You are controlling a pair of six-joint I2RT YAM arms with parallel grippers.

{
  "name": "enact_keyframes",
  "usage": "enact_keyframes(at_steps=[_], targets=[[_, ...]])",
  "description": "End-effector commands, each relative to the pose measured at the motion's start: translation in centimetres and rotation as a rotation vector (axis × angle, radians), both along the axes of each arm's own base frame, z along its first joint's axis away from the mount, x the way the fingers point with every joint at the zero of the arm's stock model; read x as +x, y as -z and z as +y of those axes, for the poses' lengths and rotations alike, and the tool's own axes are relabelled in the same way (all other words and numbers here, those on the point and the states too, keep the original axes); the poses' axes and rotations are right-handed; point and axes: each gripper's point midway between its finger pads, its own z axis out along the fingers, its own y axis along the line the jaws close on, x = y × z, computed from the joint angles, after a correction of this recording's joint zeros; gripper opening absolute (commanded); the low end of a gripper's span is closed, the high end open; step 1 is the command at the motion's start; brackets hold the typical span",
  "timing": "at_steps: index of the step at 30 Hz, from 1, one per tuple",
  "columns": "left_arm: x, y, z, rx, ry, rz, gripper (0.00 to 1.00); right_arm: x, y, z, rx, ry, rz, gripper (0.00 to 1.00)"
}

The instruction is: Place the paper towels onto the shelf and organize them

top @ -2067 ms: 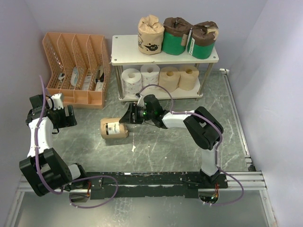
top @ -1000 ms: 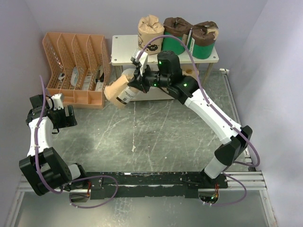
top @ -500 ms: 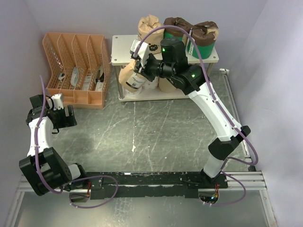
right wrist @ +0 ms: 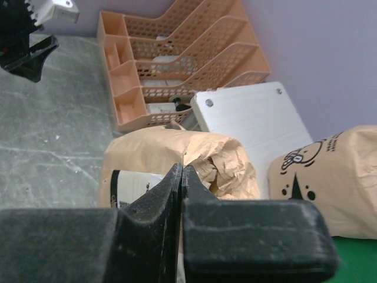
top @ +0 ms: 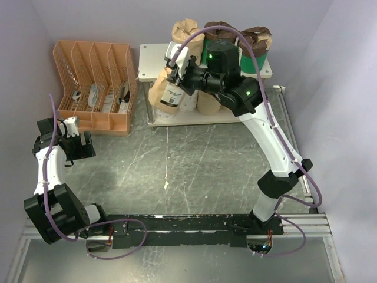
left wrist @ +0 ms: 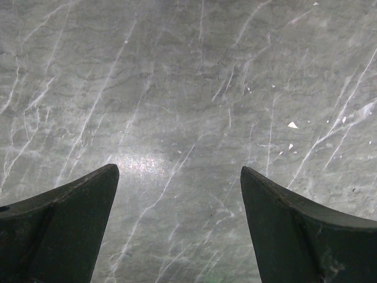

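Note:
My right gripper (top: 177, 75) is shut on the crumpled paper end of a tan-paper-wrapped paper towel roll (top: 166, 94). The roll hangs in the air, tilted, at the front left edge of the shelf's top board (top: 152, 59). In the right wrist view the shut gripper (right wrist: 181, 172) pinches the wrapper of this roll (right wrist: 159, 154) in front of the white board (right wrist: 247, 118). A second tan-wrapped roll (top: 186, 32) and green-wrapped rolls (top: 257, 42) stand on the top board. Bare rolls (top: 206, 105) on the lower tier are partly hidden by my arm. My left gripper (top: 73, 144) (left wrist: 179, 171) stands open over bare table.
An orange slotted file organizer (top: 94, 82) (right wrist: 177, 59) stands left of the shelf, holding small items. Purple walls close in the back and both sides. A metal rail (top: 294, 147) runs along the table's right side.
My right arm has raised the tan-wrapped roll from the table in front of the shelf to the top board's front left edge. The left arm has not moved.

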Motion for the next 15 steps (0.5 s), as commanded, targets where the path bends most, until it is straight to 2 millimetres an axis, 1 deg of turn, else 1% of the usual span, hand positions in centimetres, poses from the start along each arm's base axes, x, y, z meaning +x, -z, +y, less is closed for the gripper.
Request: enact_keyframes(at_steps=[1, 7, 10, 13, 15], targets=[[0.6, -0.9, 0.6, 0.011, -0.012, -0.020, 0.96, 0.3, -4.2, 0.1, 0.077, 0.002, -0.121, 0.00], [0.6, -1.0, 0.7, 0.017, -0.017, -0.022, 0.96, 0.7, -7.2, 0.0, 0.145, 0.010, -0.249, 0.00], [0.6, -1.4, 0.8, 0.027, -0.020, -0.039, 0.96, 1.0, -9.2, -0.2, 0.186, 0.031, -0.329, 0.00], [0.6, -1.6, 0.9, 0.035, -0.025, -0.043, 0.96, 1.8, -10.3, -0.1, 0.190, 0.048, -0.373, 0.00], [0.7, -1.7, 0.9, 0.035, -0.024, -0.044, 0.96, 2.2, -10.5, 0.0, 0.181, 0.056, -0.402, 0.00]])
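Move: The open left end of the shelf's top board lies about 14 cm ahead of the right hand, 8 cm to its left and some 18 cm below; the hand already holds the last brown pack. On the board, the face pack stands about 15 cm ahead and 3 cm right of the hand, the nearer green pack level with it and 10 cm farther right, both middles about 10 cm below the hand. From the left hand, the open end is roughly 21 cm ahead, 25 cm right and 16 cm higher. Still pinching the brown pack by its gathered paper end in shut fingers, the right hand lifts it about 5 cm in front of the top board's left end, easing nearly 2 cm forward in the later part. The wrist tips the fingertips up by some 10 degrees, to almost level. ##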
